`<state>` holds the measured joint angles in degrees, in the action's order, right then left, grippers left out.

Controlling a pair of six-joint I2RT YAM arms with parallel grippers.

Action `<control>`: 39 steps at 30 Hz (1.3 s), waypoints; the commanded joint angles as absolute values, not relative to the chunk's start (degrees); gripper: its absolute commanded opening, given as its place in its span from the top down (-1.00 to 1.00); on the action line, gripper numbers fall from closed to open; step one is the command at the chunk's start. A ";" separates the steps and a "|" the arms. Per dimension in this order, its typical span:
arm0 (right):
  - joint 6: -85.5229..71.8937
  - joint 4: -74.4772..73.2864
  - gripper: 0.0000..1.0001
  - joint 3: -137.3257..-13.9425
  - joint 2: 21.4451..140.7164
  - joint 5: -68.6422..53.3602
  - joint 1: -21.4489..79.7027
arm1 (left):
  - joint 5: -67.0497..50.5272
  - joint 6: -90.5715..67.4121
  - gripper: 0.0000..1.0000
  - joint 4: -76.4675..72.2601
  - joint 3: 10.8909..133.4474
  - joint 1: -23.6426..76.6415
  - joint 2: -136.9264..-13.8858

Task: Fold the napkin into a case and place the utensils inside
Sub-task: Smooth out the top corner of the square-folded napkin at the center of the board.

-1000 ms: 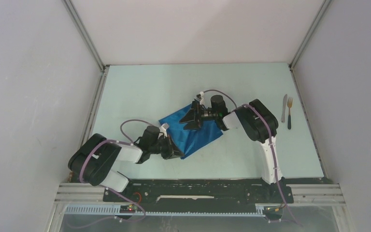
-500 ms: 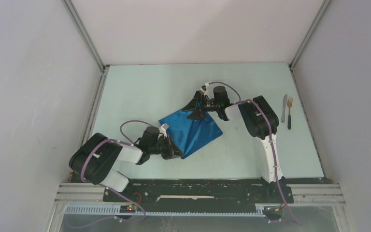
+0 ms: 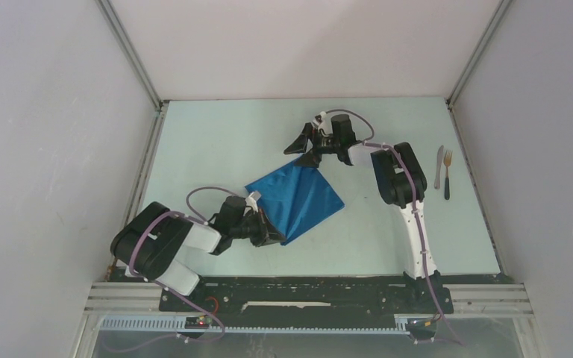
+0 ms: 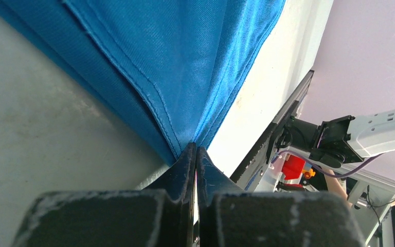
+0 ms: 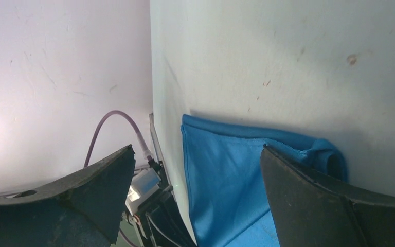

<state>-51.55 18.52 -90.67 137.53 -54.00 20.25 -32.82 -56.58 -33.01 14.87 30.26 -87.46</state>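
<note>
The bright blue napkin (image 3: pixel 298 200) lies folded in the middle of the table, with a crease running from its far corner to its near corner. My left gripper (image 3: pixel 274 237) is shut on the near corner. In the left wrist view the cloth (image 4: pixel 185 67) runs right into the closed tips (image 4: pixel 195 149). My right gripper (image 3: pixel 298 151) hovers open just beyond the far corner and holds nothing. In the right wrist view the napkin (image 5: pixel 226 175) shows between the spread fingers (image 5: pixel 308 190). The utensils, a silvery knife (image 3: pixel 439 165) and a dark-handled fork (image 3: pixel 447 175), lie side by side near the right edge.
White walls close the table on the left (image 3: pixel 60 149), back and right. A metal rail (image 3: pixel 143 171) runs along the left edge. The arms' base bar (image 3: pixel 306 294) spans the near edge. Purple cables loop over both wrists.
My right gripper, open throughout, has pulled back from above the napkin's middle to beyond its far corner. The left gripper has stayed shut on the near corner.
</note>
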 commanded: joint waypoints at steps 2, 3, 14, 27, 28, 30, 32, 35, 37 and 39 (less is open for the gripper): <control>-47.51 11.25 -0.99 -98.24 139.70 -52.89 18.02 | -34.36 -56.32 0.95 -33.76 13.90 30.53 -89.26; -46.94 9.79 -0.99 -100.00 140.27 -52.86 17.78 | -34.33 -56.34 0.94 -34.06 13.77 30.58 -89.36; -34.06 -17.82 -0.99 -124.10 142.04 -47.60 16.74 | -34.62 -57.39 0.82 -34.89 14.59 30.59 -88.74; -17.66 -36.88 -0.99 -91.51 102.06 -19.90 22.54 | -27.02 -52.66 0.02 -10.74 20.05 30.59 -65.07; -17.42 -36.73 -0.99 -87.65 99.47 -16.24 24.11 | -24.89 -51.32 -0.05 -6.15 21.37 30.48 -61.89; -17.55 -35.26 -0.99 -80.34 94.60 -11.98 28.08 | -21.95 -48.76 -0.29 3.56 24.45 29.60 -53.69; -18.18 -33.25 -0.99 -73.96 90.75 -7.73 32.16 | -20.26 -46.83 -0.58 11.60 26.80 27.36 -47.89; -22.05 -28.25 -0.99 -66.58 86.05 -7.61 36.87 | -17.79 -45.22 -0.74 21.32 28.91 22.00 -41.49; -26.89 -20.67 -0.99 -61.40 83.48 -14.90 38.50 | -19.24 -45.41 -0.74 22.75 29.38 17.03 -40.86; -31.02 -12.85 -0.98 -55.91 81.31 -16.72 40.99 | -20.05 -46.76 -0.68 22.87 29.78 13.51 -43.49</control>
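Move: The napkin's top corner lies beneath the right hand's lower finger, about 2 cm ahead of that hand's point, 2 cm to the right and 5 cm below. From the same hand, the napkin's left corner is some 9 cm back and 16 cm left, the right corner about 15 cm back and 13 cm right. The left hand has the napkin's bottom corner at its fingertips, 1 cm back and 1 cm below; from it the top corner is about 29 cm ahead and 6 cm right. Over the napkin's top corner the right hand sweeps on forward about 8 cm, its lower finger coming off the cloth as it rises, then swings back over the napkin and sinks again, wide open, fingers rolled some 40 degrees further downward. The bottom corner stays pressed by the left hand's shut fingertips at first; then they open wide and lift off about 16 cm, drifting left and forward. ##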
